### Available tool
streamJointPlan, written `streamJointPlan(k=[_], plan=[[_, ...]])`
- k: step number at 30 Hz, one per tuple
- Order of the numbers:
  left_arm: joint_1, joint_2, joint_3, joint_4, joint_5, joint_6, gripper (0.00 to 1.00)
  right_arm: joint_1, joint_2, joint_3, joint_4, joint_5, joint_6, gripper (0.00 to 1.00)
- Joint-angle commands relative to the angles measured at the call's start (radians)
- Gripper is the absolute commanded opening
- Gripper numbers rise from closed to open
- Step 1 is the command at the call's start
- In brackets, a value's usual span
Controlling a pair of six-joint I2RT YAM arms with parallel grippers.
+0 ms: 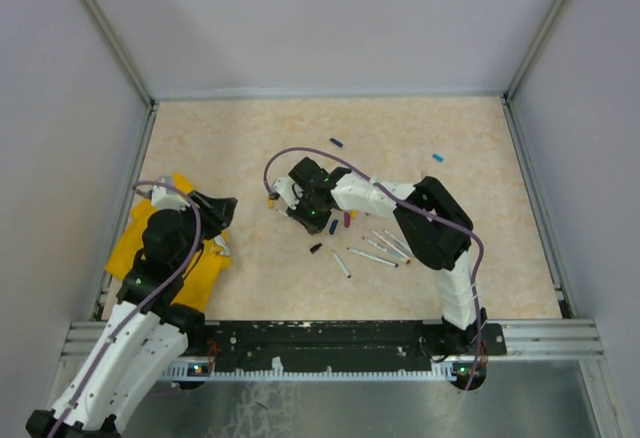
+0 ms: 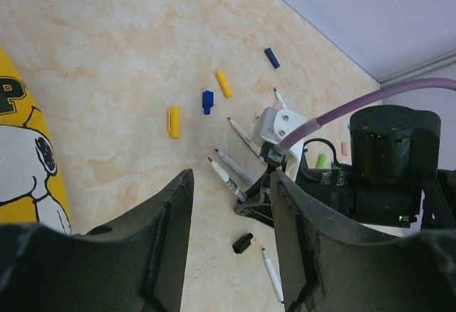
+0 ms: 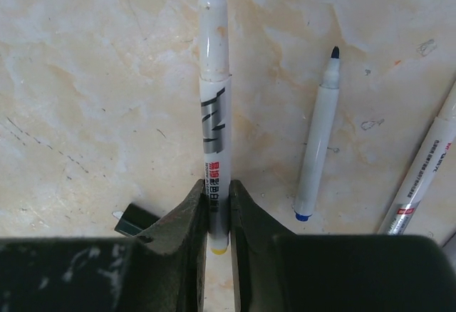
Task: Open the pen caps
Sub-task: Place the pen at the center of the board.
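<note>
My right gripper is shut on the tail of a white pen with a yellow end, which lies flat on the table. The left wrist view shows this pen uncapped, with an orange tip. My left gripper stands open with nothing between its fingers, above the table beside the yellow cloth. A black cap lies on the table beyond those fingers. In the top view my right gripper reaches left of several loose pens, and my left gripper is apart from it.
Loose caps lie around: two yellow, blue, dark blue, black, light blue. Two uncapped pens lie right of the held one, and a black cap lies to its left. Grey walls enclose the table.
</note>
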Motion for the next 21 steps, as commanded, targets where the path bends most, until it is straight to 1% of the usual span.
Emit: streamJointPlan(k=[1,2,7,12,14,17,21], plan=[[0.004,-0.035,0.023,-0.034,0.059,-0.001,0.54,0.009,-0.001,0.023,-0.012,0.043,-0.001,0.17],[0.004,-0.04,0.024,-0.031,0.075,0.007,0.6,0.009,-0.005,0.024,-0.012,0.041,0.0,0.18],[0.004,-0.074,0.014,0.012,0.151,0.05,0.77,0.009,-0.031,0.019,-0.017,0.02,0.002,0.25],[0.004,-0.105,0.011,0.08,0.234,0.074,0.87,0.008,-0.067,0.017,-0.024,0.007,-0.001,0.29],[0.004,-0.101,0.032,0.113,0.299,0.071,0.91,0.009,-0.112,0.015,-0.035,0.0,-0.014,0.32],[0.004,-0.063,0.091,0.134,0.382,0.06,0.99,0.006,-0.198,-0.004,-0.038,-0.018,-0.038,0.37],[0.004,0.009,0.166,0.146,0.477,0.05,1.0,-0.018,-0.313,-0.05,-0.043,-0.071,-0.078,0.41]])
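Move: The orange-tipped pen is still between my right fingertips, low over the board. I have it near its yellow end, so its middle is about 4 cm to the left and 1 cm ahead. The short blue-tipped pen lies some 5 cm ahead and 2 cm left, the black cap about 5 cm straight back, and the dark blue cap roughly 5 cm right and 1 cm ahead. From my left hand the orange-tipped pen is about 6 cm ahead, 13 cm right and 20 cm below. I hold my right hand still over the board while its fingers open and release the orange-tipped pen, then lift nearly straight up about 4 cm, clear of it, fingers still spreading. Meanwhile my empty left hand opens fully as it rises some 7 cm, drifts right and a little back, swinging clockwise about 20 degrees and tipping its fingers up. ##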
